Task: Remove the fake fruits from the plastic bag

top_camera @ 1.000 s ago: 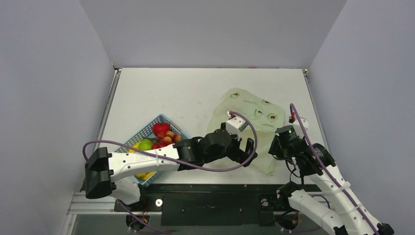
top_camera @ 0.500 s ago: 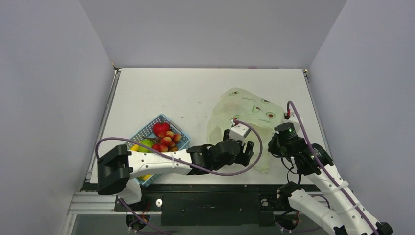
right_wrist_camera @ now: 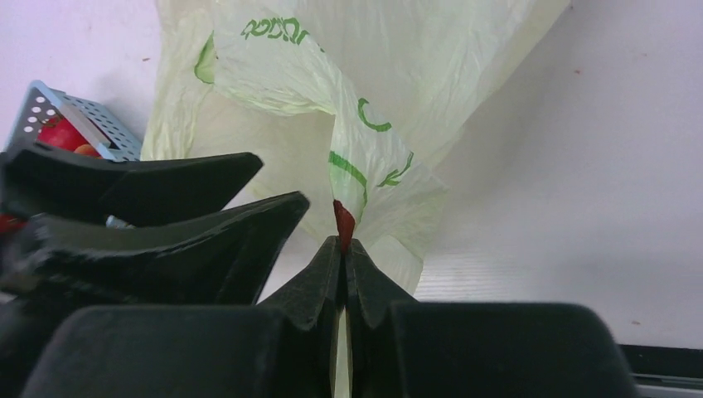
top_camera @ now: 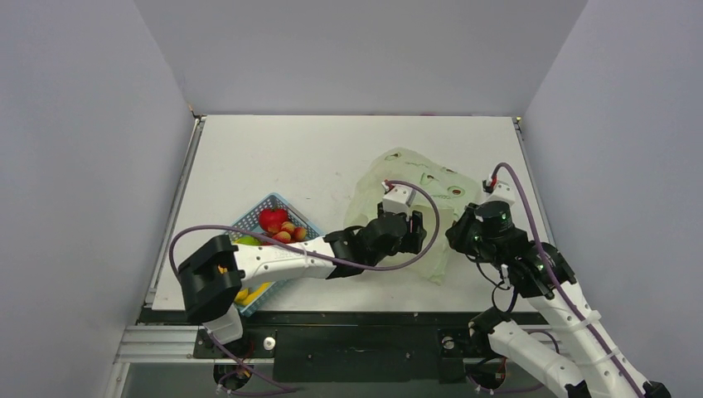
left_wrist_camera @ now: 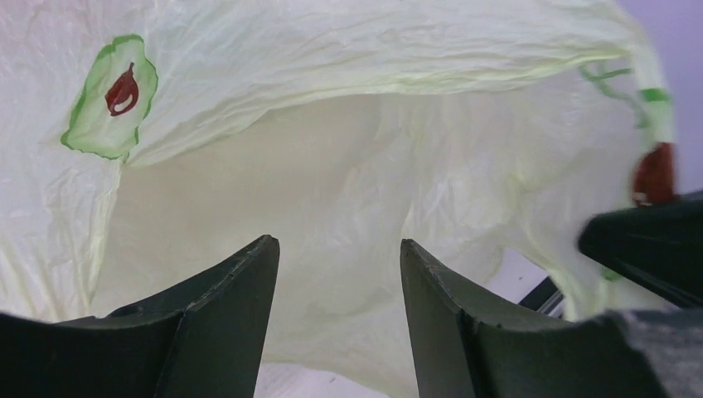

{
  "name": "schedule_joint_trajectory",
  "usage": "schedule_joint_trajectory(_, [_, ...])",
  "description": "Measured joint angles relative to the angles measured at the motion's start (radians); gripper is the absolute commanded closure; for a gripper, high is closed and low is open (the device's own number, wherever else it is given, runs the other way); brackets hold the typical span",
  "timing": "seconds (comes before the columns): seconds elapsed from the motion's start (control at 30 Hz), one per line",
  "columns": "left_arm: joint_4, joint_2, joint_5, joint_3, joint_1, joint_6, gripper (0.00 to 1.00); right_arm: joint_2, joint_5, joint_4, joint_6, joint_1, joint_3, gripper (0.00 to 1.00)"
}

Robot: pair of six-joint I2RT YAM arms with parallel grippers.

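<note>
The plastic bag (top_camera: 419, 184), pale yellow-green and crinkled, lies right of the table's middle with its mouth toward the arms. My right gripper (right_wrist_camera: 343, 245) is shut on the bag's near edge (right_wrist_camera: 348, 166) and holds it up off the table. In the left wrist view my left gripper (left_wrist_camera: 337, 249) stands open at the bag's mouth (left_wrist_camera: 332, 166), with only film showing beyond its jaws. From above, the left gripper (top_camera: 412, 226) sits just left of the right gripper (top_camera: 455, 239). Fake fruits lie in the blue basket (top_camera: 249, 217): a red apple (top_camera: 272, 218), a berry cluster (top_camera: 288, 233), a light green one (top_camera: 246, 240).
The blue basket stands at the front left, partly under the left arm (top_camera: 273, 261), with yellow fruit (top_camera: 249, 293) at its near end. The left gripper's fingers (right_wrist_camera: 166, 215) fill the left of the right wrist view. Grey walls close in both sides.
My right gripper has shut on the bag's near edge and lifted it. My left gripper has moved down to the bag's mouth, and its jaws have narrowed.
</note>
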Motion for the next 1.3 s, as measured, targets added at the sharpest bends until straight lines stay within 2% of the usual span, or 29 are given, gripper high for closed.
schedule_joint_trajectory(0.23, [0.048, 0.104, 0.006, 0.006, 0.051, -0.034, 0.47, 0.019, -0.020, 0.027, -0.001, 0.000, 0.034, 1.00])
schedule_joint_trajectory(0.53, [0.092, 0.232, -0.030, 0.099, 0.134, -0.048, 0.26, 0.021, -0.024, 0.027, -0.001, 0.000, 0.034, 1.00])
schedule_joint_trajectory(0.7, [0.105, 0.301, -0.077, 0.142, 0.151, -0.023, 0.10, 0.019, -0.028, 0.027, -0.001, 0.000, 0.034, 1.00])
schedule_joint_trajectory(0.83, [0.095, 0.363, -0.127, 0.195, 0.170, 0.007, 0.03, 0.016, -0.031, 0.027, -0.001, 0.000, 0.033, 1.00])
schedule_joint_trajectory(1.0, [0.078, 0.434, -0.195, 0.273, 0.185, 0.052, 0.03, 0.009, -0.031, 0.027, -0.001, 0.000, 0.024, 1.00])
schedule_joint_trajectory(1.23, [0.043, 0.551, -0.220, 0.387, 0.214, 0.084, 0.03, 0.009, -0.032, 0.028, -0.001, 0.000, 0.014, 1.00])
schedule_joint_trajectory(1.3, [0.026, 0.587, -0.230, 0.425, 0.227, 0.091, 0.07, 0.009, -0.032, 0.028, -0.001, 0.000, 0.006, 1.00])
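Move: The plastic bag's open mouth is about 10 cm ahead of the left hand, a centimetre or so to its right and some 9 cm below. Its pinched rim, in the right fingers, lies about 8 cm to the left hand's right and 2 cm nearer the base, at much the same height. The bag's closed end is about 23 cm ahead, straight on and 17 cm down. From the right hand the mouth is some 12 cm ahead, 7 cm left and 9 cm below. Into the bag's mouth, under its upper layer, goes the left hand: about 18 cm forward and 11 cm down, fingers swinging some 20 degrees counter-clockwise to point more forward and spreading from half open to wide. The right hand keeps its pinch on the rim beside the mouth, first lifting about a centimetre, then staying nearly still. ##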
